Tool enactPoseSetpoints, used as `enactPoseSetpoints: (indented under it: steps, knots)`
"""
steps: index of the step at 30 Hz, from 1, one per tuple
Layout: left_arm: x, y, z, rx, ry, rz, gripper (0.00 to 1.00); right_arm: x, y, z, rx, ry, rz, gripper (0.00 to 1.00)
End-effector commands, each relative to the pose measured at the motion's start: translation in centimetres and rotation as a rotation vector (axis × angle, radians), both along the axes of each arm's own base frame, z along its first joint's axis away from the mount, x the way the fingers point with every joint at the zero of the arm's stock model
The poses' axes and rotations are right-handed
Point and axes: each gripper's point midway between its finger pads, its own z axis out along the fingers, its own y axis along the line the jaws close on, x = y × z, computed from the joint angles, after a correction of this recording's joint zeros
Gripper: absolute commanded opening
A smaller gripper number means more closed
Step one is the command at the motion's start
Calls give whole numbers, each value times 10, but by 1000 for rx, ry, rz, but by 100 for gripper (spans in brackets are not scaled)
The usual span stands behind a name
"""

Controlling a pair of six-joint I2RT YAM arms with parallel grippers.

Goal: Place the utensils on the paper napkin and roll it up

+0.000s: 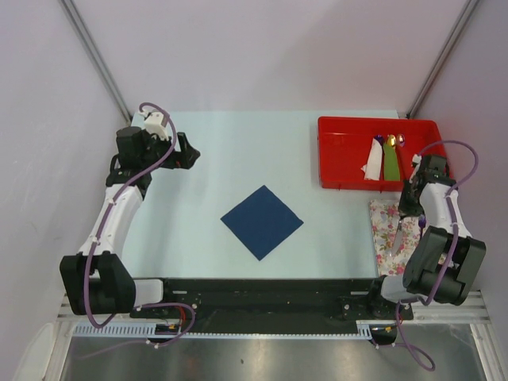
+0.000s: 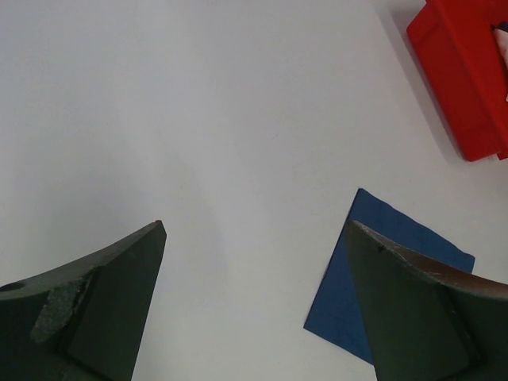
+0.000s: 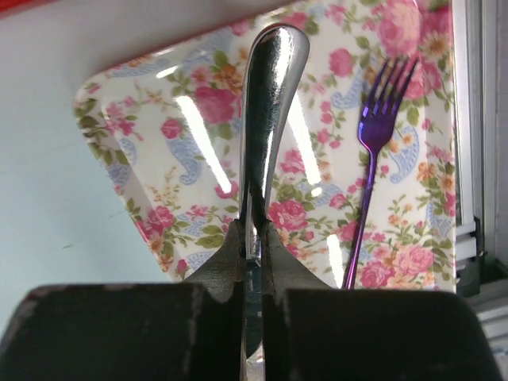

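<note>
The dark blue paper napkin (image 1: 262,222) lies flat as a diamond at the table's middle; the left wrist view catches its corner (image 2: 397,246). My right gripper (image 3: 252,226) is shut on the utensils' shiny silver knife-like piece (image 3: 270,95), whose handle sticks out past the fingers above the flowered tray (image 3: 143,135). A purple fork (image 3: 373,135) lies on that tray to the right of the held piece. From above, the right gripper (image 1: 411,208) hovers over the tray (image 1: 385,222). My left gripper (image 1: 190,151) stands open and empty at the far left; in its own view it (image 2: 254,230) hangs over bare table.
A red bin (image 1: 341,151) at the back right holds a white folded item, a green strip and small spoons; its corner (image 2: 460,71) shows in the left wrist view. The table's metal front rail runs in front of the flowered tray.
</note>
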Motion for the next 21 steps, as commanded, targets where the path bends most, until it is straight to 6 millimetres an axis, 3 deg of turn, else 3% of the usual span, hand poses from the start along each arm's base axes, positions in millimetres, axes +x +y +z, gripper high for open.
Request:
enactPoseSetpoints:
  steps: [1,9,21]
  knots:
    - [8,-6,25,2,-80,-40,100,24,5,19,-114,-106,130,0]
    - [9,-6,22,3,-73,-41,100,54,6,14,-211,-161,241,0]
    - [11,-6,17,10,-65,-40,100,88,19,2,-191,-232,369,0]
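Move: The right hand, holding the silver knife by its middle some 8 cm above the table, has the napkin about 43 cm to its left and 3 cm back. Nearer by, the red box's middle is roughly 19 cm ahead and 5 cm left, its near wall crossing the way; the purple fork lies about 8 cm back and 6 cm right on the tray. From the idle left hand, the napkin is some 20 cm right, 14 cm back and 23 cm below. The silver knife comes free of the right hand's closed fingers as the hand carries on forward about 6.5 cm, nearly level, towards the red box's near wall, drifting slightly left. The wrist swings some 15 degrees counter-clockwise and tips the fingers outward about 10 degrees; late on, the finger gap shuts the last little bit. ##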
